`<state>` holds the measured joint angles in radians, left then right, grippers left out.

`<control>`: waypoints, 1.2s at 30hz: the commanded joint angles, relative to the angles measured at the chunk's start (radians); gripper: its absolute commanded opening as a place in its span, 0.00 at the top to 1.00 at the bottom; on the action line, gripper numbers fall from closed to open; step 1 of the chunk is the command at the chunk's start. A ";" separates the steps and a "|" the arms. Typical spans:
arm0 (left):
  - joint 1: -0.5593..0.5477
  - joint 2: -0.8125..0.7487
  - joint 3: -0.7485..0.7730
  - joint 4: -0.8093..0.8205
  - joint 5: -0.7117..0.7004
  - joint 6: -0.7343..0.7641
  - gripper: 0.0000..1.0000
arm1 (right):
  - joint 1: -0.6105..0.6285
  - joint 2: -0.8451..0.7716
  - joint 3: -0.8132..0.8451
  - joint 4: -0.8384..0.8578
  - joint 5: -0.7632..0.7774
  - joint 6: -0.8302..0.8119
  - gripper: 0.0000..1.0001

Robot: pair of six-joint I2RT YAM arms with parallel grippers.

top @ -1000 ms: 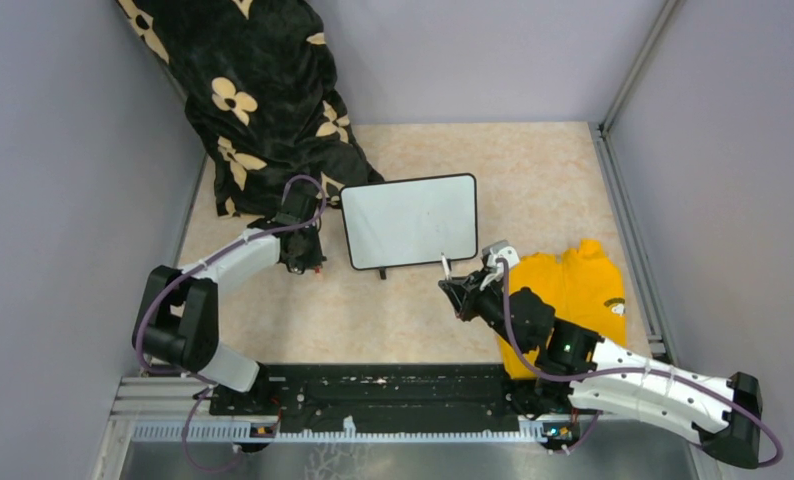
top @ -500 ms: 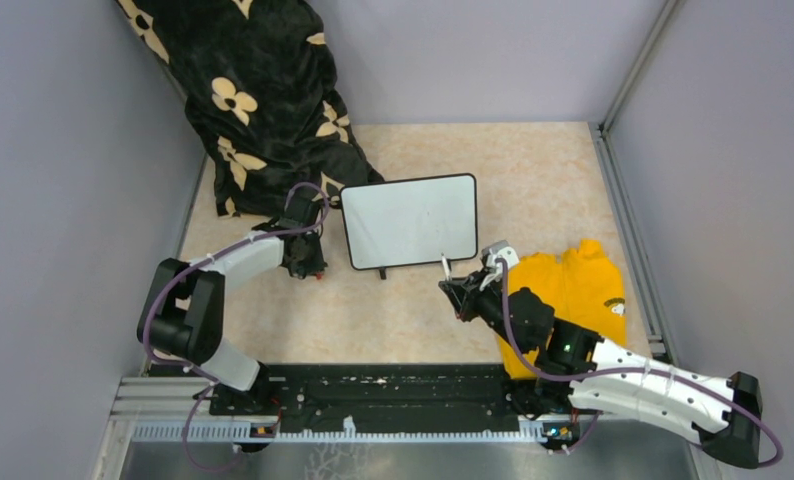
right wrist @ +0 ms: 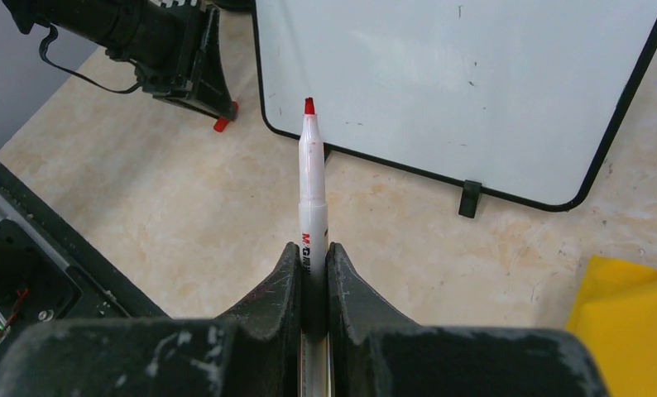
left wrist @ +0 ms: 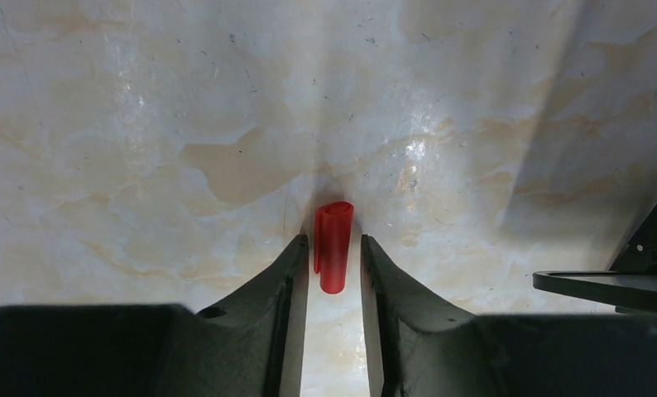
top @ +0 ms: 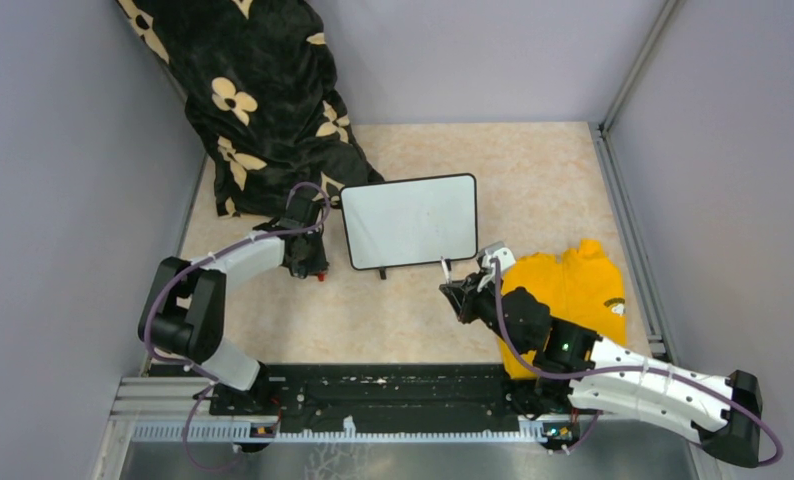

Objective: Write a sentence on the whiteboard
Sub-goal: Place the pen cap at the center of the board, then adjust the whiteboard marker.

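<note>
The whiteboard (top: pixel 410 220) stands propped up in the middle of the table, black-framed. Its surface (right wrist: pixel 474 83) shows no sentence, only faint specks. My right gripper (right wrist: pixel 313 248) is shut on a white marker (right wrist: pixel 312 182). The marker's bare red tip points at the board's near edge and stays off it. In the top view the right gripper (top: pixel 461 290) sits just in front of the board's near edge. My left gripper (left wrist: pixel 333 240) is low over the table, left of the board. It is open, with a small red cap (left wrist: pixel 333 246) loose between its fingers.
A black cloth with cream flowers (top: pixel 263 100) is heaped at the back left, reaching the board's left corner. A yellow cloth (top: pixel 573 290) lies under my right arm. Grey walls close three sides. One foot of the board (left wrist: pixel 606 281) is just right of my left fingers.
My left jaws have parted from shut and let go of the red cap, which stays between them. The right gripper has hardly moved with the marker.
</note>
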<state>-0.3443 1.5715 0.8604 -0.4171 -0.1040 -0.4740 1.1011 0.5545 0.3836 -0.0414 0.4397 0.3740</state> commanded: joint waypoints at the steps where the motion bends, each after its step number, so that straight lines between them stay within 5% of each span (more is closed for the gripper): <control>1: 0.005 -0.061 -0.006 -0.020 -0.033 -0.024 0.62 | -0.007 -0.001 0.070 0.006 -0.007 0.014 1.00; 5: 0.005 -0.218 0.000 -0.035 -0.067 -0.041 0.51 | -0.007 0.011 0.110 -0.034 -0.025 0.010 1.00; 8: 0.005 -0.391 0.000 0.033 0.039 0.015 0.48 | -0.007 0.024 0.149 -0.050 -0.070 -0.026 1.00; 12: -0.002 -0.615 -0.122 0.368 0.410 0.131 0.33 | -0.007 0.050 0.211 -0.034 -0.181 -0.103 1.00; 15: -0.022 -0.699 -0.230 0.654 0.664 0.069 0.10 | -0.007 0.083 0.258 -0.022 -0.287 -0.139 1.00; 17: -0.034 -0.709 -0.302 0.881 0.851 -0.034 0.02 | -0.007 0.106 0.274 -0.005 -0.318 -0.138 1.00; 20: -0.058 -0.682 -0.381 1.203 0.975 -0.194 0.01 | -0.007 0.142 0.280 0.048 -0.351 -0.118 1.00; 27: -0.086 -0.561 -0.377 1.534 1.099 -0.367 0.01 | -0.007 0.245 0.310 0.158 -0.433 -0.055 1.00; 32: -0.117 -0.512 -0.360 1.543 1.122 -0.371 0.04 | -0.007 0.299 0.339 0.171 -0.468 -0.042 1.00; 36: -0.148 -0.497 -0.322 1.371 1.144 -0.287 0.08 | -0.007 0.332 0.358 0.183 -0.503 -0.038 1.00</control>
<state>-0.4675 1.0630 0.4843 1.0100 0.9779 -0.8108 1.1007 0.8680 0.6754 0.0620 -0.0071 0.3187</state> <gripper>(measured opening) 0.941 0.073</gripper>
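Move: The left hand straddles the released red cap, which lies on the table about 1 cm ahead and 1 cm below. It is next bound for the uncapped pen, roughly 27 cm to its right, 12 cm back and 17 cm higher. The whiteboard's middle is some 21 cm right and 13 cm ahead of it. From the right hand, which holds the pen, the left gripper is about 27 cm left, 12 cm ahead and 16 cm lower; the whiteboard's middle is 25 cm ahead, 6 cm left, 14 cm lower. With no grip left on the cap, the left hand climbs straight off it some 27 cm, then while still high swings back and right towards the pen, rolling from pointing down to pointing right and opening wide. The right hand keeps its pinch on the pen and brings it to meet the left, about 10 cm left and 7 cm up, turning counter-clockwise some 25 degrees. ##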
